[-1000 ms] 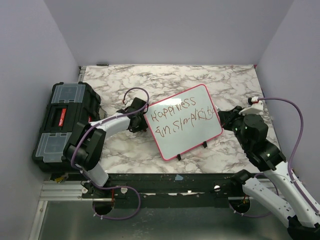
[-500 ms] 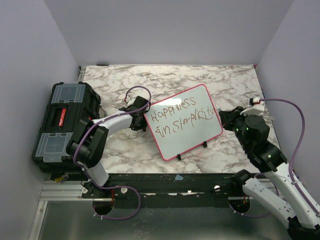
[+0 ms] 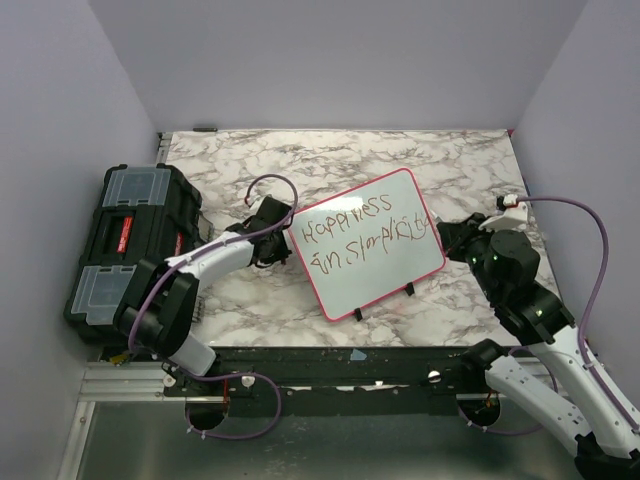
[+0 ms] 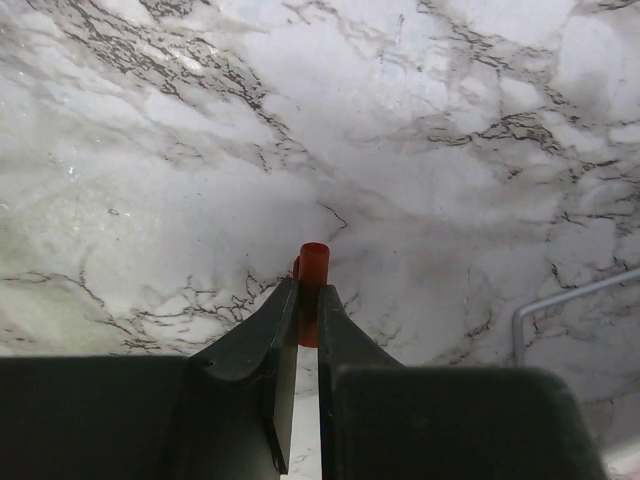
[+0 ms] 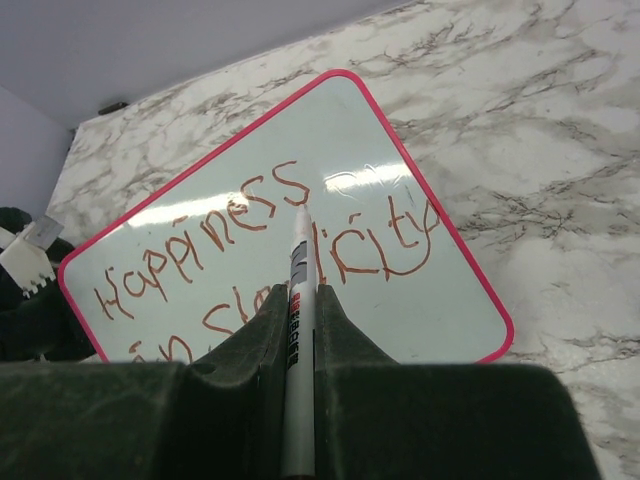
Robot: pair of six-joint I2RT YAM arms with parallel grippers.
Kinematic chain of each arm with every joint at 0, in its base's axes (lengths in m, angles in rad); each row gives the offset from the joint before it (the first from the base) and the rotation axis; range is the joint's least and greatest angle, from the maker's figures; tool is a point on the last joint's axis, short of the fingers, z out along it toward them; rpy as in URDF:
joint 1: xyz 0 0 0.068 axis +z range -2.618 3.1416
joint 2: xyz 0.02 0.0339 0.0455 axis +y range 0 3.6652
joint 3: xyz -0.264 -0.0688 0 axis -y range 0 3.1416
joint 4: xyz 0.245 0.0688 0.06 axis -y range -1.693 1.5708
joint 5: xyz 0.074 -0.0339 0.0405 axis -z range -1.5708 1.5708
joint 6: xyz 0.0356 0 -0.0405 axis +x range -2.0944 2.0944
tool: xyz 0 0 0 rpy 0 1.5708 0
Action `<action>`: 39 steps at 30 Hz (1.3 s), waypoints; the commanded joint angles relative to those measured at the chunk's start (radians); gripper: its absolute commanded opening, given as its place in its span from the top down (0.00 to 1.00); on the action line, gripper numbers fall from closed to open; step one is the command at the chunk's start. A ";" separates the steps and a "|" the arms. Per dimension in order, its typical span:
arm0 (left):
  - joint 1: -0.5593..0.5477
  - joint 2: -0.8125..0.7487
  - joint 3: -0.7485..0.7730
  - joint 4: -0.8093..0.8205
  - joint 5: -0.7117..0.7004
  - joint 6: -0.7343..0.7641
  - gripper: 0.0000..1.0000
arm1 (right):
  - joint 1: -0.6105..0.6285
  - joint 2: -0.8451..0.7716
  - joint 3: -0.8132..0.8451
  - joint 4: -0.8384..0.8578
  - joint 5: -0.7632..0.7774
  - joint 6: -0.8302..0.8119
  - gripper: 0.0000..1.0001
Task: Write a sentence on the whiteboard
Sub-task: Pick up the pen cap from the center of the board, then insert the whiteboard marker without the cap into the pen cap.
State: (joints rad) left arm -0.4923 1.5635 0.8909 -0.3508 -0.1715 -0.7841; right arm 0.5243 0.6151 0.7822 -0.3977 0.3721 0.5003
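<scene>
The whiteboard (image 3: 400, 268), white with a pink-red frame, lies tilted on the marble table. The sentence (image 3: 362, 235) on it reads roughly "Happiness in Simplicity" in red-brown letters. My left gripper (image 3: 270, 238) sits just off the board's left edge. In the left wrist view it (image 4: 307, 295) is shut on a small red marker cap (image 4: 314, 262) above bare marble. My right gripper (image 3: 450, 238) hovers at the board's right edge, shut on a white marker (image 5: 298, 285). The marker's tip points at the whiteboard (image 5: 430, 300), near the sentence (image 5: 250, 215).
A black toolbox (image 3: 125, 245) with clear lid compartments stands at the table's left edge. The board's two small black feet (image 3: 408, 290) stick out along its near edge. Purple walls enclose the table on three sides.
The left jaws have closed onto the red cap, and the left arm's elbow has swung a little leftward. The right arm and the whiteboard have not moved.
</scene>
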 commanded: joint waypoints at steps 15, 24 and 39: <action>-0.001 -0.465 -0.128 -0.014 -0.001 0.288 1.00 | 0.004 0.053 0.077 0.106 -0.318 -0.107 0.99; -0.003 -0.723 -0.153 0.030 0.084 0.369 1.00 | 0.004 0.100 0.074 0.188 -0.466 -0.097 0.99; -0.006 -0.863 -0.089 0.048 0.357 0.594 1.00 | 0.004 0.188 0.107 0.209 -0.873 -0.135 0.99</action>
State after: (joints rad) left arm -0.4931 0.7586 0.8131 -0.3397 0.0418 -0.2871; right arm 0.5243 0.7856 0.8631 -0.2039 -0.3443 0.3790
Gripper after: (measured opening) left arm 0.108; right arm 0.122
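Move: The left gripper already holds the red pen cap just off the table; the pen it is bound for, held in the right gripper, is about 36 cm to its right, 5 cm back and 23 cm higher. The whiteboard's middle lies some 22 cm right of and 4 cm ahead of the left gripper. From the right gripper, the cap is about 36 cm left, 6 cm ahead and 23 cm down; the whiteboard's middle is 14 cm left, 10 cm ahead and far below. Lift the left gripper about 22 cm off the table with the cap still pinched, easing back some 6 cm, tipping the fingers up from steeply downward to nearly level and turning them clockwise to the right. Meanwhile keep hold of the pen and carry the right gripper some 12 cm left, high over the whiteboard, swinging it counter-clockwise towards the cap as it rises slightly and finally draws back a little. ##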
